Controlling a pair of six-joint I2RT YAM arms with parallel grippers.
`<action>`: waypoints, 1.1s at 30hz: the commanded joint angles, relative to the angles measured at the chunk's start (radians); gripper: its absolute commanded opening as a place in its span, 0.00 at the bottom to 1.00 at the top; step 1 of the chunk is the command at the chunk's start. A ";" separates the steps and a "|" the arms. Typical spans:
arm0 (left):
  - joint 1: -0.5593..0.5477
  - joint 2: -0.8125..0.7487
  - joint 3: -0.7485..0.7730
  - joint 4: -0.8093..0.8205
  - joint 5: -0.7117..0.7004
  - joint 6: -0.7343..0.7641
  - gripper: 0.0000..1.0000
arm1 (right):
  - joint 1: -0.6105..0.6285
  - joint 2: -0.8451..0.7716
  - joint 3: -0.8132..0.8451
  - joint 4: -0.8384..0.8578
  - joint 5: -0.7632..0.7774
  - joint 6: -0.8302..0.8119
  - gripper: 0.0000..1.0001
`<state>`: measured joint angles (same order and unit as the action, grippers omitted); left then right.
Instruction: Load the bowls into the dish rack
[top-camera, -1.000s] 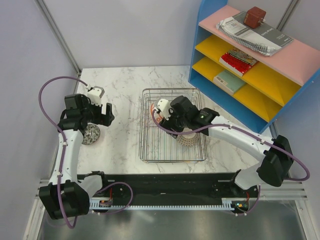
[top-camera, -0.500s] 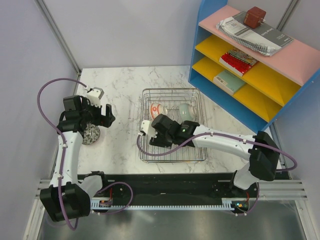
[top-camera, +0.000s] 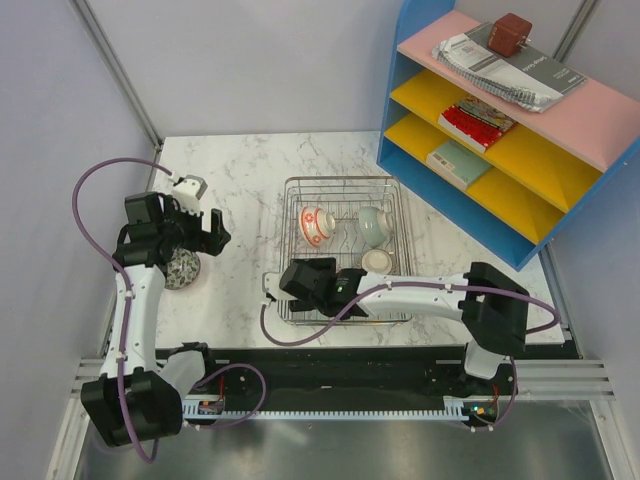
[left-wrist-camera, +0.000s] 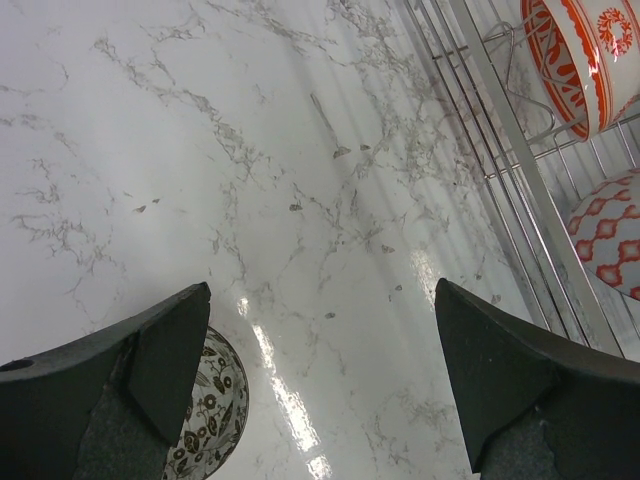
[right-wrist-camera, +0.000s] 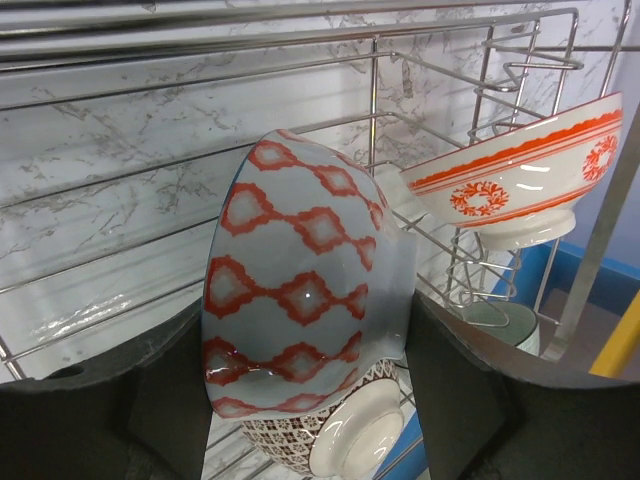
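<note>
The silver wire dish rack (top-camera: 288, 215) stands mid-table. A red-orange and white bowl (top-camera: 314, 225) and a pale teal bowl (top-camera: 373, 222) stand on edge in its far half. A brown-patterned bowl (top-camera: 377, 262) lies nearer. My right gripper (top-camera: 325, 283) holds a bowl at the rack's near left. In the right wrist view a grey bowl with red diamonds (right-wrist-camera: 300, 290) stands on edge between its fingers, over the brown-patterned bowl (right-wrist-camera: 340, 440). My left gripper (top-camera: 208, 232) is open above the table. A black-and-white floral bowl (top-camera: 183, 268) sits on the table beside it, and shows by the left finger (left-wrist-camera: 205, 420).
A blue shelf unit (top-camera: 500, 150) with books stands at the far right, close to the rack's right side. Bare marble (left-wrist-camera: 300, 150) lies between the floral bowl and the rack wires (left-wrist-camera: 500, 110). A purple cable loops off the left arm.
My right gripper has carried the grey bowl down toward the rack's near left. My left arm has barely moved.
</note>
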<state>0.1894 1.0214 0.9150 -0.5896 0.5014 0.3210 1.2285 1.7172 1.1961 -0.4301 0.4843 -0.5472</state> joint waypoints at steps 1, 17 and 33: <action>0.008 -0.024 -0.004 0.024 0.023 -0.020 1.00 | 0.032 0.031 -0.006 0.100 0.122 -0.049 0.00; 0.013 -0.032 -0.007 0.027 0.031 -0.022 1.00 | 0.048 0.079 0.051 0.048 0.102 -0.031 0.50; 0.015 -0.032 -0.007 0.028 0.035 -0.020 1.00 | 0.046 0.097 0.086 -0.013 0.048 -0.007 0.98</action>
<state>0.1970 1.0061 0.9092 -0.5888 0.5095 0.3210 1.2682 1.8023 1.2457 -0.4194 0.5491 -0.5644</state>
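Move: The right hand holds the diamond-patterned bowl on its side; the free slot at the rack's near-left end lies about 3 cm to its left, 1 cm ahead and some 4 cm below. From this hand the orange bowl stands about 12 cm ahead and 1 cm to the right, and the brown bowl roughly 12 cm right and 4 cm ahead. From the left hand, the slot is some 18 cm right, 10 cm back and 14 cm below. The right hand, still pinching the diamond-patterned bowl, eases it about 1 cm left and slightly down towards the rack's left rail, fingertips tipping up some 5 degrees, then nearly stops over the slot. Only near the end do the fingers spread from partly to almost fully open and let go of the bowl, as the hand drifts another half centimetre left and sinks as little. ##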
